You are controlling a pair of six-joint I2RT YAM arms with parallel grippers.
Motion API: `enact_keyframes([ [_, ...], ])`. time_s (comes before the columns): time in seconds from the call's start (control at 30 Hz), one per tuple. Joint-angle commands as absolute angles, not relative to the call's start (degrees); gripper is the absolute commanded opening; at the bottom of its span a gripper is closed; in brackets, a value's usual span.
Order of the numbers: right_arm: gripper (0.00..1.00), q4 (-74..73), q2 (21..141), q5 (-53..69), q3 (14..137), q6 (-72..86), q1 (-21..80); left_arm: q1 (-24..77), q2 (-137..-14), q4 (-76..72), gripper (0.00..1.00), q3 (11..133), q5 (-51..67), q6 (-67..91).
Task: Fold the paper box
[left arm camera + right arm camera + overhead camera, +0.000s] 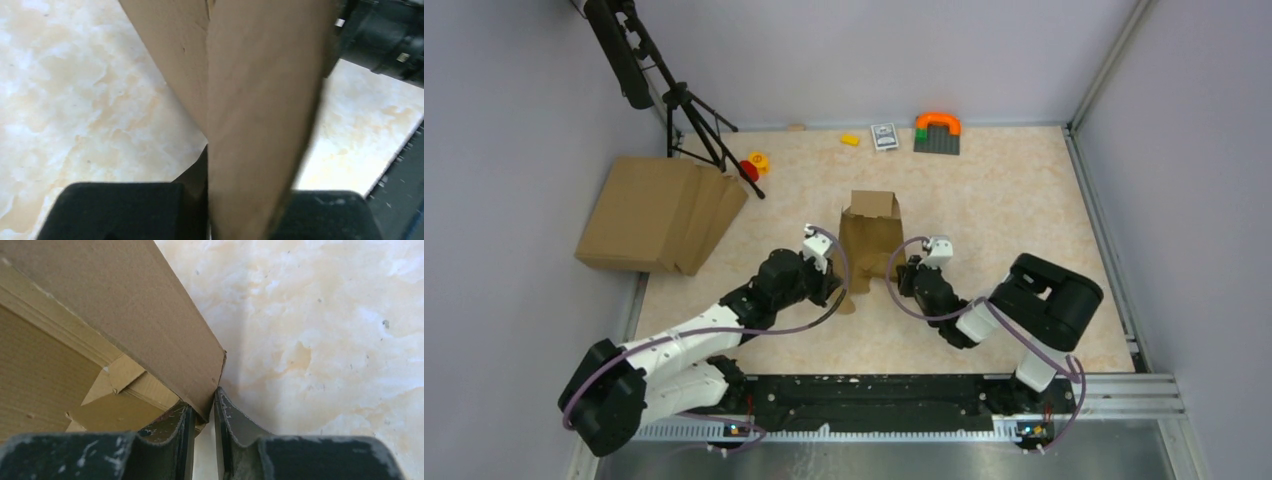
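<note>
The paper box (870,240), brown cardboard and partly formed, stands in the middle of the table with a flap raised at its far end. My left gripper (837,287) is at its near left side. In the left wrist view that gripper (225,210) is shut on a cardboard wall (260,100) that runs up between its black fingers (120,210). My right gripper (903,275) is at the near right side. In the right wrist view the box wall's corner (150,315) sits pinched between that gripper's (202,410) narrow-set fingertips (235,425).
A pile of flat brown cardboard (659,215) lies at the far left beside a black tripod (694,120). Small toys (754,165), a yellow piece (850,139), a card deck (884,135) and an orange-handled grey block (937,132) line the far wall. The base rail (874,400) runs along the near edge.
</note>
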State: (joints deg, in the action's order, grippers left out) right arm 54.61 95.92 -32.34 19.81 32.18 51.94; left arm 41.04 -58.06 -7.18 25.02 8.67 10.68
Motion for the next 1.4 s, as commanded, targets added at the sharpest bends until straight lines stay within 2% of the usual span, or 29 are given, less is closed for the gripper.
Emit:
enact_keyframes([
  [0.0,0.16,68.11,103.13,-34.08,21.55,32.5,50.84,41.13,-62.2,-17.05,0.01,25.43,0.83,8.79],
  [0.3,0.21,73.71,109.19,-30.92,21.7,30.61,48.58,41.18,-63.4,-23.59,0.01,22.86,8.09,4.32],
  [0.37,0.25,74.52,109.18,-29.81,21.27,30.05,48.52,41.18,-63.36,-23.78,0.01,22.64,9.25,3.63],
  [0.43,0.3,74.94,108.25,-28.91,20.81,29.49,48.54,41.16,-63.45,-23.75,0.0,22.78,10.14,2.9],
  [0.63,0.33,64.28,101.67,-29.95,23.04,26.88,48.58,41.13,-65.08,-18.19,0.0,26.1,12.36,-1.42],
  [1.07,0.43,57.8,94.02,-27.68,24.53,17.88,48.47,41.13,-66.18,-16.35,0.0,27.69,13.27,-3.66],
  [1.17,0.51,56.8,92.61,-25.55,24.26,16.97,48.05,41.13,-66.01,-16.23,0.0,27.64,13.3,-3.91],
  [1.37,0.5,55.79,89.5,-19.95,23.23,16.09,46.03,41.14,-66.02,-16.13,0.0,27.77,14.27,-4.22],
])
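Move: My right fingers pinch the near right corner of the open paper box; the box's middle is some 5 cm ahead of them and 6 cm to the left, about level. Its near end flap lies about 1 cm ahead and 5 cm left, the far end flap about 13 cm ahead and 5 cm left. My left hand still grips the lid panel; from it the box's middle is roughly 7 cm ahead, 6 cm right and 6 cm lower. I carry both hands forward together, about 3 cm, still pinching the box's near right corner and the lid panel. Then my right hand stops and opens to about half, letting go of the corner, and rises some 4 cm with its fingers astride the right wall. My left keeps its pinch, easing back 1 cm and right 1.5 cm while turning about 10 degrees clockwise. ##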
